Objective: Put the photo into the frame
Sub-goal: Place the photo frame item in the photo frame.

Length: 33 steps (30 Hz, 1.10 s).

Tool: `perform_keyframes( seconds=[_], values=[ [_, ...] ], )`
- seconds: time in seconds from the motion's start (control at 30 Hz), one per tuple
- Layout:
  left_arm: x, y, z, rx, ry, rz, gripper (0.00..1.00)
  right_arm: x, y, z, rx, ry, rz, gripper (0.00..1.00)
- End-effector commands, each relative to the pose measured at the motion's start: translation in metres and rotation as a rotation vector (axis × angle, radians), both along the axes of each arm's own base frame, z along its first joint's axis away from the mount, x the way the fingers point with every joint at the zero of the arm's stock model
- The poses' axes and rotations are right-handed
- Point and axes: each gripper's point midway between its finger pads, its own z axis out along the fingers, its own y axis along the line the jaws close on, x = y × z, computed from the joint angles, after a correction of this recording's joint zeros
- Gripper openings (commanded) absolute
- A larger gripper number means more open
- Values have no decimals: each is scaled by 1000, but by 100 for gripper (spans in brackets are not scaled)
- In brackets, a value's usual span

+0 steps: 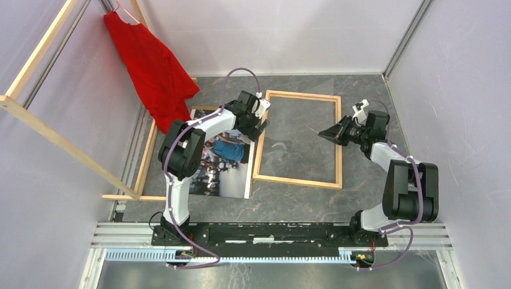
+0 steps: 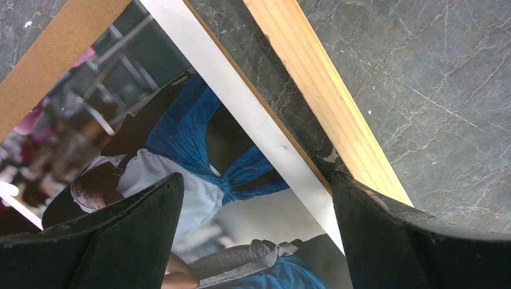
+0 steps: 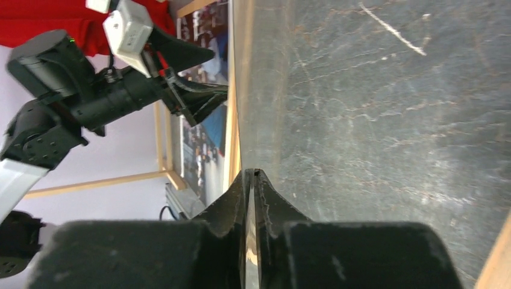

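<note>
The photo (image 1: 222, 168) lies face up on a brown backing board (image 2: 54, 66), left of the frame (image 1: 337, 141). In the left wrist view the photo (image 2: 181, 132) shows people in blue, and its white border runs beside the frame's left bar (image 2: 325, 102). My left gripper (image 1: 260, 125) hovers open over that right edge of the photo, its jaws (image 2: 256, 177) spread wide with nothing between them. My right gripper (image 1: 323, 135) hovers over the frame's opening. In its wrist view the jaws (image 3: 252, 174) are pressed on the edge of a thin clear sheet (image 3: 253, 90).
A red garment (image 1: 153, 72) hangs on a hanger at the back left. Long wooden rack bars (image 1: 54, 135) slant across the left side, with a base bar (image 1: 146, 156) along the photo's left. White walls close in the marble tabletop (image 1: 361, 198).
</note>
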Motion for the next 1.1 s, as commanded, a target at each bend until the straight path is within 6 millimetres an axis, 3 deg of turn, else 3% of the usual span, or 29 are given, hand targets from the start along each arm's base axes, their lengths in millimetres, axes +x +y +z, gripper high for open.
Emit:
perform_keyframes(
  seconds=[0.0, 0.17, 0.3, 0.53, 1.07],
  values=[
    [9, -3, 11, 15, -59, -32, 98, 6, -13, -9, -130, 21, -18, 17],
    [9, -2, 12, 16, -64, -34, 98, 6, -22, -16, -203, 59, -32, 47],
    [8, -1, 13, 15, -67, -36, 98, 9, -32, -16, -281, 62, -44, 60],
    [7, 0, 12, 17, -66, -37, 98, 10, -50, -25, -413, 95, -66, 67],
    [7, 0, 11, 17, -64, -35, 97, 7, -41, -49, -554, 152, -20, 68]
  ],
)
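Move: The clear sheet is still at the right hand's almost shut fingertips. The middle of the photo frame it goes into lies about 12 cm below that hand, some 4 cm ahead and 7 cm to the left. The frame's right bar runs about 5 cm to the hand's right, its middle 4 cm ahead. The photo lies 32 cm left, roughly level. From the idle left hand, the photo frame's middle is some 13 cm right and 1 cm back, barely below. The clear sheet is let go over the photo frame: the right fingers open from nearly shut to about two thirds while the hand draws right towards the frame's right bar, some 4 cm, and sinks. It then goes on almost straight down, about 6 cm in all, the wrist rolling some 30 degrees so the fingers point more steeply down. ##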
